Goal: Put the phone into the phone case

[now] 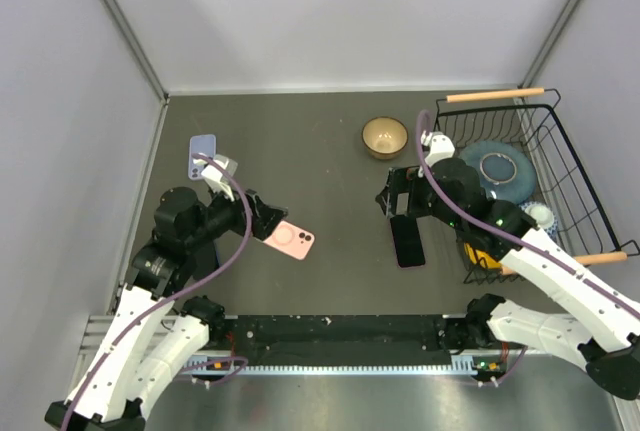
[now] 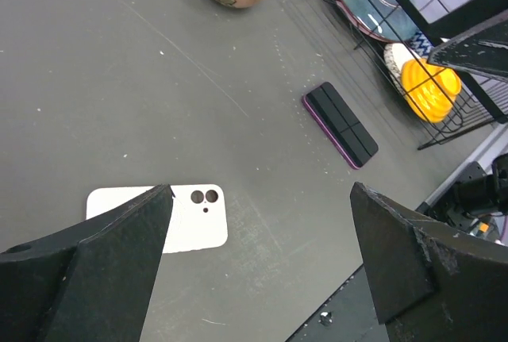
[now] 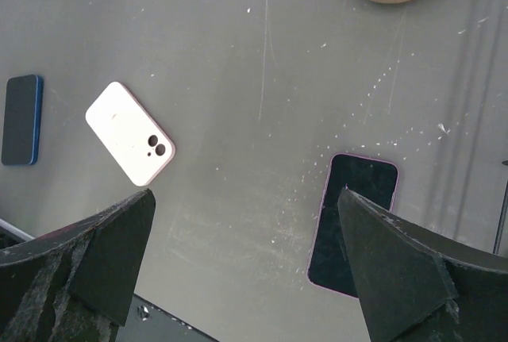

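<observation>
A pink phone case lies back up on the grey table, left of centre. It shows in the left wrist view and the right wrist view. A black phone with a purple rim lies screen up right of centre, seen again in the left wrist view and the right wrist view. My left gripper is open and empty just left of the case. My right gripper is open and empty above the phone's far end.
A lavender case lies at the far left. A dark blue phone lies near the left arm. A tan bowl stands at the back. A black wire basket with plates stands on the right.
</observation>
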Controlling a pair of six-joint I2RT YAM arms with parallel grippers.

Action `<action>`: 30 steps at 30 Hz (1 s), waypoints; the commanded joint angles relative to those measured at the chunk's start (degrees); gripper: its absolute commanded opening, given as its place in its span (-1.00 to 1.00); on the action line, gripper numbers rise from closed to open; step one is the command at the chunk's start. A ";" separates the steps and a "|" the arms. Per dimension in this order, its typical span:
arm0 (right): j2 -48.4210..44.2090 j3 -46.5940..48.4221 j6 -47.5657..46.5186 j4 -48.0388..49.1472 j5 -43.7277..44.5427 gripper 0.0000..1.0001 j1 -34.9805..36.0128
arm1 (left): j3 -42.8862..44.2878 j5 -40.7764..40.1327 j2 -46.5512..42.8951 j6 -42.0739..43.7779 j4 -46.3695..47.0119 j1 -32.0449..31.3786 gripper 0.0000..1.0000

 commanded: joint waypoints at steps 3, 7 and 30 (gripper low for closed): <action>-1.40 2.55 -1.17 -0.13 3.49 0.97 0.52 | 0.33 -5.64 -2.15 1.87 1.02 -0.23 0.98; 0.71 1.40 -1.70 -0.13 6.21 0.98 0.35 | 0.07 -10.55 -3.82 1.96 -0.03 -0.31 0.98; 44.30 13.10 -2.14 -13.32 9.04 0.97 -4.31 | -0.46 -21.20 -8.22 1.26 -2.84 -1.02 0.98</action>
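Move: The black phone lies about 23 cm below the right hand, some 2 cm ahead and 5 cm to its right. From that hand, the bowl is roughly 30 cm straight ahead and the dish rack 15 cm ahead and 29 cm right. The pink phone case lies about 8 cm straight ahead of the left hand and 25 cm below. From the left hand, the blue phone is some 2 cm ahead and 18 cm left. Down in a quickening plunge of about 18 cm, with some 5 cm forward and a little to the right, the right hand drops towards the black phone, tipping its open fingers from slanting forward to point steeply down over it. The left hand swings some 6 cm left, turning about 20 degrees counter-clockwise, also wide open, until its fingers face the pink case. ##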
